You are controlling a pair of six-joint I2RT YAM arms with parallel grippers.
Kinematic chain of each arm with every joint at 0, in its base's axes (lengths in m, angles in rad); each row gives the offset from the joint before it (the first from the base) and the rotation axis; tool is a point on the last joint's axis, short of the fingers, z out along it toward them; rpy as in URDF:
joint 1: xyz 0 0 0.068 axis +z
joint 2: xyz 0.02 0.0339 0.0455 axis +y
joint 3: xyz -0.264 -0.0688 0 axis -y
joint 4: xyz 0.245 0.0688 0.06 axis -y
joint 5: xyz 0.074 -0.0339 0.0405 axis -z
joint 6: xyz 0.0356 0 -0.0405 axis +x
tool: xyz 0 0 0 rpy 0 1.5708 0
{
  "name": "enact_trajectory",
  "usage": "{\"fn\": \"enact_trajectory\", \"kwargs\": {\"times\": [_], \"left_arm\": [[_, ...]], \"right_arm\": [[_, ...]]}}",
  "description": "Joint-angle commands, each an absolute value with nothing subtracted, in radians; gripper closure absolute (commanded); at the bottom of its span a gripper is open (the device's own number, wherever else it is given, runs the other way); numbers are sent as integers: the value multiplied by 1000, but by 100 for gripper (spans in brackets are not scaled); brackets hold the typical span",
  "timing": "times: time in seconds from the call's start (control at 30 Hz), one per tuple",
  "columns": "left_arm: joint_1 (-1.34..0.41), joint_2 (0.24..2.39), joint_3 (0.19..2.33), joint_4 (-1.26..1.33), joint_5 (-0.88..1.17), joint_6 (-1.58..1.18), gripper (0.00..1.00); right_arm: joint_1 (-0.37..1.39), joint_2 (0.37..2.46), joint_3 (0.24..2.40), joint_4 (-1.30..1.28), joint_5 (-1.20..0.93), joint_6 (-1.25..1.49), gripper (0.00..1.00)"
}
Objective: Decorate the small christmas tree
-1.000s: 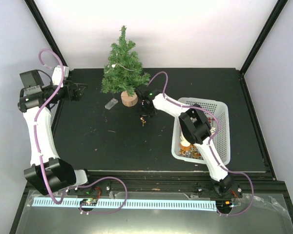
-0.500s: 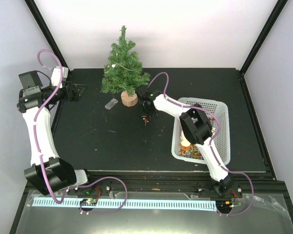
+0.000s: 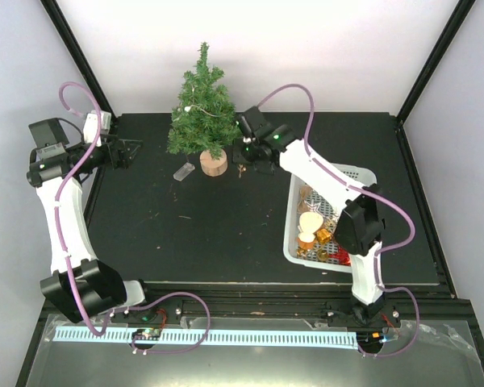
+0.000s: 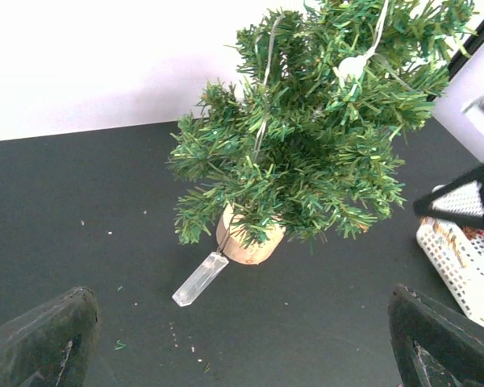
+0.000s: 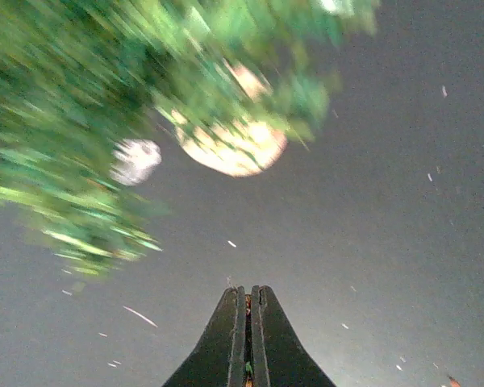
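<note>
The small christmas tree stands on its wood disc base at the back of the black table. A clear crystal ornament hangs from the tree, left of the base. My right gripper hovers just right of the base, shut on a small orange ornament that shows only as a sliver between the fingers. In the right wrist view the tree is blurred, up and to the left. My left gripper stays at the table's far left edge, open and empty, facing the tree.
A white basket with several ornaments sits at the right of the table and shows at the right edge of the left wrist view. A white ornament hangs on a string in the tree. Needle crumbs dot the mat.
The right gripper shut on the small ornament lying on the table, then lifted it up and back toward the tree's right side. The left arm has not moved.
</note>
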State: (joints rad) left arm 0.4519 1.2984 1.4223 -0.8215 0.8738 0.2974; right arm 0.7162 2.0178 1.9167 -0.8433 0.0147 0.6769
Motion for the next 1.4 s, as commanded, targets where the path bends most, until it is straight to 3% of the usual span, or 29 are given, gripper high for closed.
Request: {"fn": "enact_trajectory", "kwargs": {"times": [0.0,0.23,0.47,1.37], "left_arm": [[461,1314,1421,-811,940,314,2],[461,1316,1422,-810,962,309,2],[460,1319,1417,-839,966,330,2],[463,1339,1381,-875,970,374,2]], "right_arm": [[691,2026,2071,-874,12,702,99],[624,2148,2289,-895,-65,781,99],[553,2238,2375,-847,-138,880,99],[545,2195,2356,-713,-150,948,98]]}}
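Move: The right gripper already holds the orange-brown sprig, well clear of the table. The tree's right-hand branches, where it is wanted, are some 12 cm ahead, 2 cm left and 4 cm above it. The tree's wooden base stands about 13 cm ahead, 10 cm left and 17 cm below; the clear battery box lies about 11 cm ahead, 19 cm left and 18 cm below. From the left gripper those branches are roughly 17 cm ahead, 28 cm right and 11 cm lower. Keep the right fingers shut on the sprig and swing it up and forward to the tree's right-hand branches, about 11 cm forward in all: climb some 10 cm early, dip about 6 cm while reaching in, then rise nearly 4 cm straight up beside the foliage. Meanwhile roll the hand so its left side lifts some 20 degrees, turning it a little clockwise. ##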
